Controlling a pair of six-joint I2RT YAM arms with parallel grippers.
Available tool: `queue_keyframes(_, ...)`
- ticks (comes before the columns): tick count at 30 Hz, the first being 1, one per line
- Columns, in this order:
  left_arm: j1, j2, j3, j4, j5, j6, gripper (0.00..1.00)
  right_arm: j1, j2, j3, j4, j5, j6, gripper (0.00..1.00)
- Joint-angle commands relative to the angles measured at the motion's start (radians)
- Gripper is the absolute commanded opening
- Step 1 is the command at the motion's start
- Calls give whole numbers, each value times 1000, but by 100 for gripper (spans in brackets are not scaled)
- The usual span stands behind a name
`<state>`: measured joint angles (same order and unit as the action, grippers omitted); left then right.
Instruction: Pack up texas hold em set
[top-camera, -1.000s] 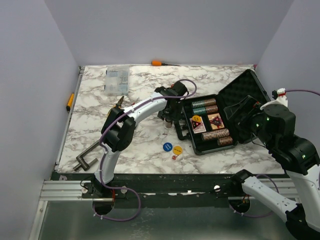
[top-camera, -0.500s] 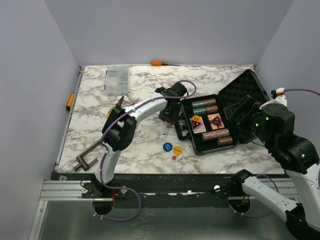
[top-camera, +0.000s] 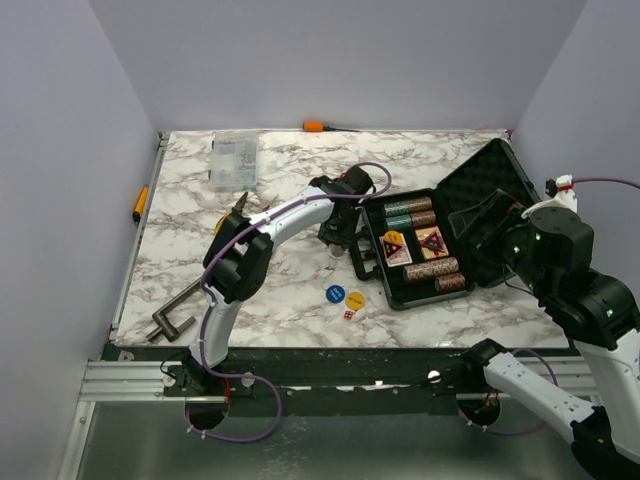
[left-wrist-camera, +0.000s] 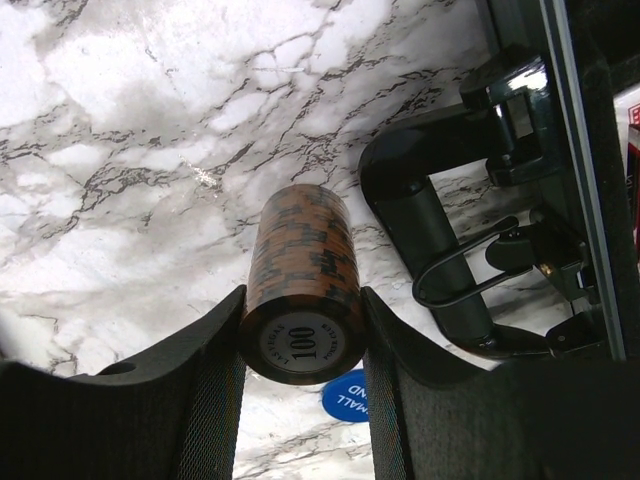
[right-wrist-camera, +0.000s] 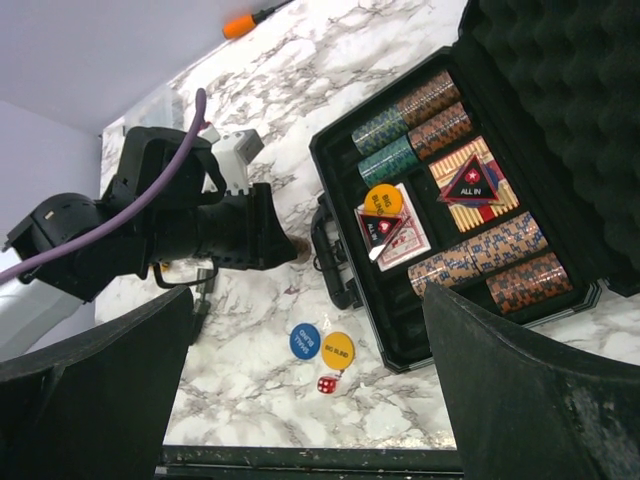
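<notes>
The black case (top-camera: 398, 292) lies open at the right, lid up, holding brown and teal chip stacks (right-wrist-camera: 415, 125), two card decks (right-wrist-camera: 470, 180) and a yellow disc. Left of its handle (left-wrist-camera: 440, 260), my left gripper (left-wrist-camera: 303, 300) is low over the marble. Both its pads press a brown chip stack (left-wrist-camera: 300, 290) standing on its end. A blue disc (top-camera: 335, 294), a yellow disc (top-camera: 355, 298) and a red die (top-camera: 348, 314) lie in front of the case. My right gripper (right-wrist-camera: 308, 300) hangs open high above the case's right side, holding nothing.
A clear plastic parts box (top-camera: 233, 158) and an orange-handled screwdriver (top-camera: 318, 126) lie at the back. Yellow-handled pliers (top-camera: 235, 210) sit beside the left arm. A metal clamp (top-camera: 172, 318) lies front left, and a yellow-handled tool (top-camera: 140, 203) is off the table's left edge.
The left jaws have narrowed onto the brown chip stack. The left arm has barely shifted and the right arm has stayed in place.
</notes>
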<state>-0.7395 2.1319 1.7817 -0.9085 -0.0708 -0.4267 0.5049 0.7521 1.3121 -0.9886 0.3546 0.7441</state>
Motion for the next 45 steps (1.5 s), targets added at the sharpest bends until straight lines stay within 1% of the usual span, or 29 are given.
queue_keyframes(1, 3, -82, -30, -3, 17, -15, 0, 6, 7, 50, -11, 8, 15, 100)
queue_keyframes(6, 3, -161, -60, 0, 20, -42, 0, 6, 18, 62, -4, -9, 21, 100)
queue_keyframes(10, 3, -240, -106, 22, 39, -64, 0, 6, 29, 55, -10, -21, 59, 100)
queue_keyframes(16, 1, -384, -191, 80, 70, -97, 0, 6, 38, 40, -38, -45, 153, 100)
queue_keyframes(18, 2, -432, -223, 110, 108, -110, 0, 5, 41, 34, -52, -51, 186, 100)
queue_keyframes(24, 0, -556, -299, 207, 182, -142, 0, 5, 46, 5, -104, -51, 348, 100)
queue_keyframes(30, 0, -688, -412, 381, 237, -170, 0, 6, 48, -25, -119, -96, 574, 100)
queue_keyframes(32, -2, -734, -463, 470, 257, -198, 0, 5, 40, -40, -108, -125, 649, 100)
queue_keyframes(35, -5, -821, -582, 684, 299, -234, 0, 5, 20, -80, -81, -170, 759, 99)
queue_keyframes(38, -20, -905, -703, 878, 275, -274, 0, 6, 3, -136, -28, -207, 844, 97)
queue_keyframes(40, -22, -940, -741, 939, 279, -288, 0, 5, -1, -174, 8, -237, 893, 96)
queue_keyframes(45, -43, -982, -785, 1015, 313, -278, 0, 5, 18, -254, 128, -330, 943, 94)
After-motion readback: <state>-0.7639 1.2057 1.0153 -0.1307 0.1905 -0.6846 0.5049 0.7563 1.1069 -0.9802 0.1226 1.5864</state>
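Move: My left hand already grips the upright chip stack. The open right gripper it goes to waits about 26 cm to its right, 12 cm back and 28 cm higher. The case handle is 7 cm right and 2 cm back of my left hand; the case's empty slot is some 20 cm right and 10 cm back, and the small blind button about 11 cm straight back. From my right hand, the chip stack lies 12 cm ahead, 26 cm left and roughly 30 cm below. I keep the chip stack pinched in my left hand and lift it off the table, about 20 cm up while drawing back some 8 cm, tipping the wrist over from pointing down to pointing right and somewhat forward, so the stack's free end swings towards my right gripper. My right hand, fingers still wide open, comes to meet it, about 6 cm left and 6 cm down, rolling its left side up. ##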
